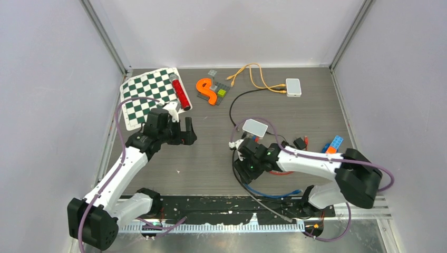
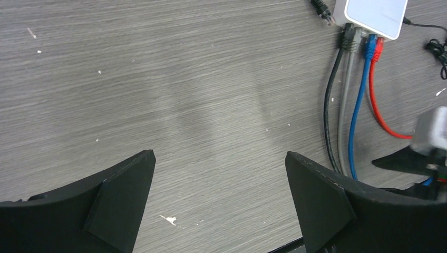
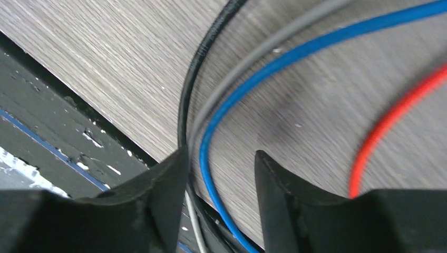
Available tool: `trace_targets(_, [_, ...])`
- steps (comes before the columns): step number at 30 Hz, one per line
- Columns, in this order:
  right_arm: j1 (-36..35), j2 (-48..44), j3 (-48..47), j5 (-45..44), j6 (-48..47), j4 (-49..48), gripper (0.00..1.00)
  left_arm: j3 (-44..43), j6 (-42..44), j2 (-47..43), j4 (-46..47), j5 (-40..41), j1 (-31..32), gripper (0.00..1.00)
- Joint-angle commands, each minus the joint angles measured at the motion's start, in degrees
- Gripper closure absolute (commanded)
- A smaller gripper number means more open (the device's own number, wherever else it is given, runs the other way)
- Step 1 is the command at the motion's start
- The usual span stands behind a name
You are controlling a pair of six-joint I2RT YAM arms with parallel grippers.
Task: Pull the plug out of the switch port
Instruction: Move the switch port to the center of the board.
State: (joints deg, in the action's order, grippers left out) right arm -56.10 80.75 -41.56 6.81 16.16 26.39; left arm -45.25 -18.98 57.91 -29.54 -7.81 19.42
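Note:
The white switch (image 1: 255, 126) lies mid-table, and its near edge (image 2: 377, 16) carries black (image 2: 346, 36), grey (image 2: 359, 36), blue (image 2: 371, 46) and red (image 2: 379, 48) plugs. A loose black plug (image 2: 322, 10) lies beside it. Their cables run toward the front edge. My right gripper (image 1: 244, 164) hangs low over those cables, just in front of the switch. In the right wrist view, my right gripper (image 3: 221, 154) is partly open. The blue cable (image 3: 211, 158) runs loose between its fingers, with the black cable (image 3: 183, 121) beside the left one. My left gripper (image 1: 188, 130) (image 2: 219, 154) stands wide open over bare table, left of the switch.
A checkered mat (image 1: 145, 95) with a red cylinder (image 1: 180, 90) lies at the back left. An orange S-shape (image 1: 207, 90) and small bricks sit beside it. A second white box (image 1: 293, 87) with orange cables is at the back right. Blue and orange bricks (image 1: 333, 144) lie right of the switch.

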Motion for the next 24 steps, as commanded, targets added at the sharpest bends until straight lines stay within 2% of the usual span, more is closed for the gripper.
trace_targets(1, [0.7, -10.1, -5.3, -7.4, -1.5, 5.1, 0.39, -3.7, 1.1, 0.4, 2.2, -1.7, 0.7, 0.01])
trace_targets(2, [1.0, -12.9, -6.8, -10.1, -1.4, 5.3, 0.32, -4.2, 1.1, 0.6, 2.3, -2.0, 0.8, 0.01])
trace_targets(4, [2.6, -16.6, -8.4, -13.5, -1.1, 5.3, 0.25, -4.9, 1.0, 1.2, 2.8, -2.3, 1.2, 0.01])
trace_targets(8, [12.4, -19.8, -9.4, -16.2, 1.2, 4.6, 0.21, -7.1, 0.2, 3.8, 5.8, -4.2, 2.7, 0.01])
trace_targets(10, [23.2, -18.7, -9.6, -13.3, 3.1, 3.5, 0.21, -9.7, 0.1, 6.8, 6.5, -5.0, 4.6, 0.01])
trace_targets(14, [35.5, -12.0, -10.7, -1.3, 7.0, -1.3, 0.21, -17.4, 1.2, 16.9, 7.8, -7.5, 9.9, 0.01])
trace_targets(17, [40.5, -5.3, -13.5, 5.5, 9.6, -3.9, 0.22, -26.9, 3.2, 27.2, 5.7, -8.6, 13.1, 0.01])
trace_targets(20, [44.1, 2.6, -15.7, 10.0, 10.9, -5.4, 0.24, -41.3, 5.4, 38.6, 0.2, -13.4, 15.8, 0.01])
trace_targets(24, [46.2, 6.0, -16.9, 10.3, 11.3, -7.7, 0.25, -54.2, 6.2, 51.0, -3.3, -16.8, 17.9, 0.04])
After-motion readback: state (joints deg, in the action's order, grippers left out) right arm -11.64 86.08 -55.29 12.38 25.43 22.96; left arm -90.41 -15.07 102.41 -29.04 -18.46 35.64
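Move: The switch port lies about 22 cm ahead of the right hand and 4 cm to its right, barely lower. The black, grey and blue cables run under and between that hand's fingers. The loose black plug is some 7 cm left of the switch port, level with it, and the power adapter roughly 16 cm ahead and 22 cm right of the hand. For the left hand the switch port is about 9 cm ahead, 28 cm to the right and 13 cm below; the loose plug about 9 cm ahead, 20 cm right. Up off the cables and forward in a high arc, the right hand leaves the bundle, opens wider, swings right and turns clockwise some 50 degrees, then sinks towards the right side of the switch port, about 21 cm farther out. The left hand, still wide open, sweeps right about 20 cm with some forward, turning clockwise towards the switch port from the other side. ##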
